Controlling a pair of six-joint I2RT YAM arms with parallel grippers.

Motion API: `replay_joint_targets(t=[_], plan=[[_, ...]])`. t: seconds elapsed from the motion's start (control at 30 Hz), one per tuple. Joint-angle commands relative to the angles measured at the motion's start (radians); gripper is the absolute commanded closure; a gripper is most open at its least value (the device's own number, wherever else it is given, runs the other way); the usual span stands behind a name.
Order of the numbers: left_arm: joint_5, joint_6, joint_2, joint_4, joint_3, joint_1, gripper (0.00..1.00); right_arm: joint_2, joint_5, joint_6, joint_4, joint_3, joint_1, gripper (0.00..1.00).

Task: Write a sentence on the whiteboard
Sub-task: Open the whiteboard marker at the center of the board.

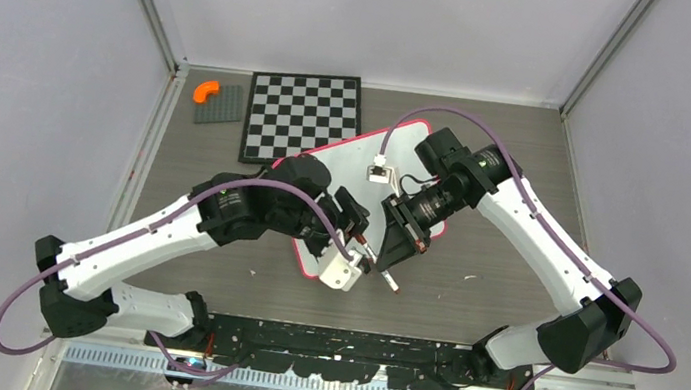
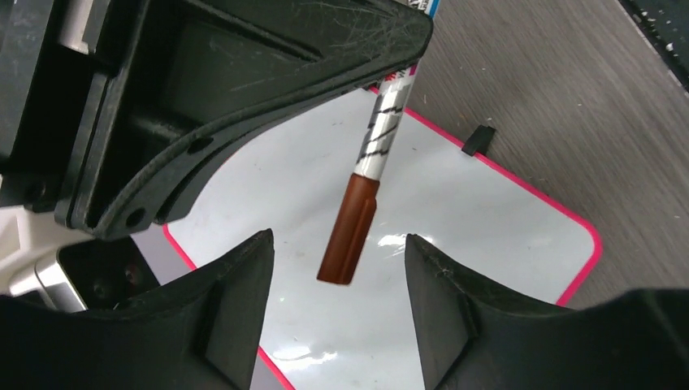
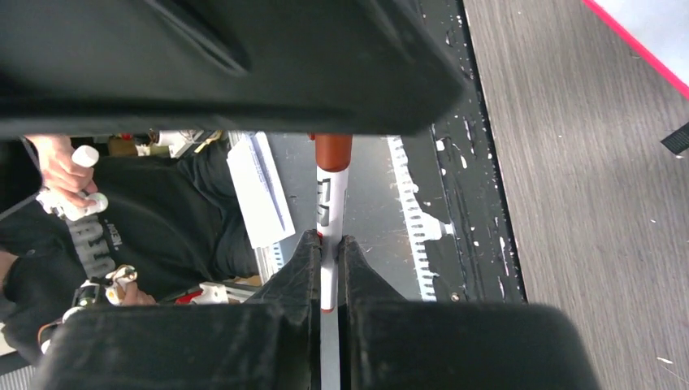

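The whiteboard [image 1: 351, 160] lies flat in the middle of the table, white with a pink rim, mostly under both arms. No sentence shows on the part of it in view [image 2: 455, 211]. My right gripper [image 3: 329, 240] is shut on the white barrel of a marker [image 3: 331, 195], whose brown cap [image 2: 349, 231] points at the left gripper. My left gripper [image 2: 338, 237] is open high above the board, its fingers on either side of the cap and not touching it. In the top view the two grippers [image 1: 369, 257] [image 1: 401, 253] meet over the board's near corner.
A black-and-white checkered board [image 1: 303, 117] lies behind the whiteboard. A grey plate [image 1: 220, 106] with an orange piece [image 1: 205, 91] sits at the back left. A black clip foot [image 2: 481, 138] sticks out from the whiteboard's rim. A person sits beyond the table's near edge [image 3: 97, 236].
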Motion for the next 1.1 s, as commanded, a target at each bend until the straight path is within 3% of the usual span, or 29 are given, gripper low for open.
replay_joint_targets(t=[0.0,0.13,0.27,0.3,0.4,0.5,0.73,0.83,0.9,1.07], plan=[[-0.057,0.055,0.007,0.107,-0.009,-0.031,0.42,0.002,-0.063,0.014,-0.006,0.000,0.010,1.00],[-0.081,0.070,0.004,0.131,-0.032,-0.062,0.54,0.009,-0.070,0.007,-0.020,0.015,0.011,1.00],[-0.091,0.008,0.010,0.131,-0.019,-0.065,0.74,0.005,-0.061,0.018,-0.009,0.014,0.011,0.97],[-0.091,-0.007,0.013,0.115,-0.012,-0.066,0.81,0.003,-0.046,0.027,0.002,0.017,0.010,0.89],[-0.089,-0.076,0.017,0.051,0.007,-0.065,1.00,0.000,0.041,0.051,0.031,0.037,0.006,0.48],[-0.089,-0.172,0.011,0.014,0.016,-0.064,1.00,-0.008,0.105,0.096,0.079,0.037,-0.042,0.22],[-0.020,-0.454,0.033,-0.068,0.062,0.006,1.00,-0.086,0.017,0.136,0.198,0.051,-0.292,0.18],[0.033,-0.588,0.055,-0.081,0.089,0.086,1.00,-0.169,0.254,0.352,0.359,0.013,-0.316,0.17],[0.083,-0.656,0.077,-0.110,0.120,0.131,1.00,-0.180,0.317,0.372,0.373,0.018,-0.324,0.17],[0.200,-0.800,0.134,-0.162,0.185,0.191,1.00,-0.149,0.048,0.291,0.329,0.038,-0.331,0.16]])
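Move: Just off the left hand's open fingertips lies the marker's brown cap, about 2 cm to the right and 1 cm lower. The right hand holds the marker by its tail half; from there the cap is roughly 4 cm ahead, 4 cm left and 1 cm up. Some 27 cm below the left hand, the whiteboard's middle lies about 16 cm ahead and 2 cm left, its nearer black tab 3 cm ahead and 1 cm right. Closing on the cap, the left hand edges about 1.5 cm right, pinches it and sinks some 2 cm; only then does the right hand open wide, release the marker's tail half and draw away about 11 cm forward, bearing right and finally upward, turning some 30 degrees clockwise. Keeping its pinch, the left hand tips and turns counter-clockwise about 30 degrees each, easing forward and left. ##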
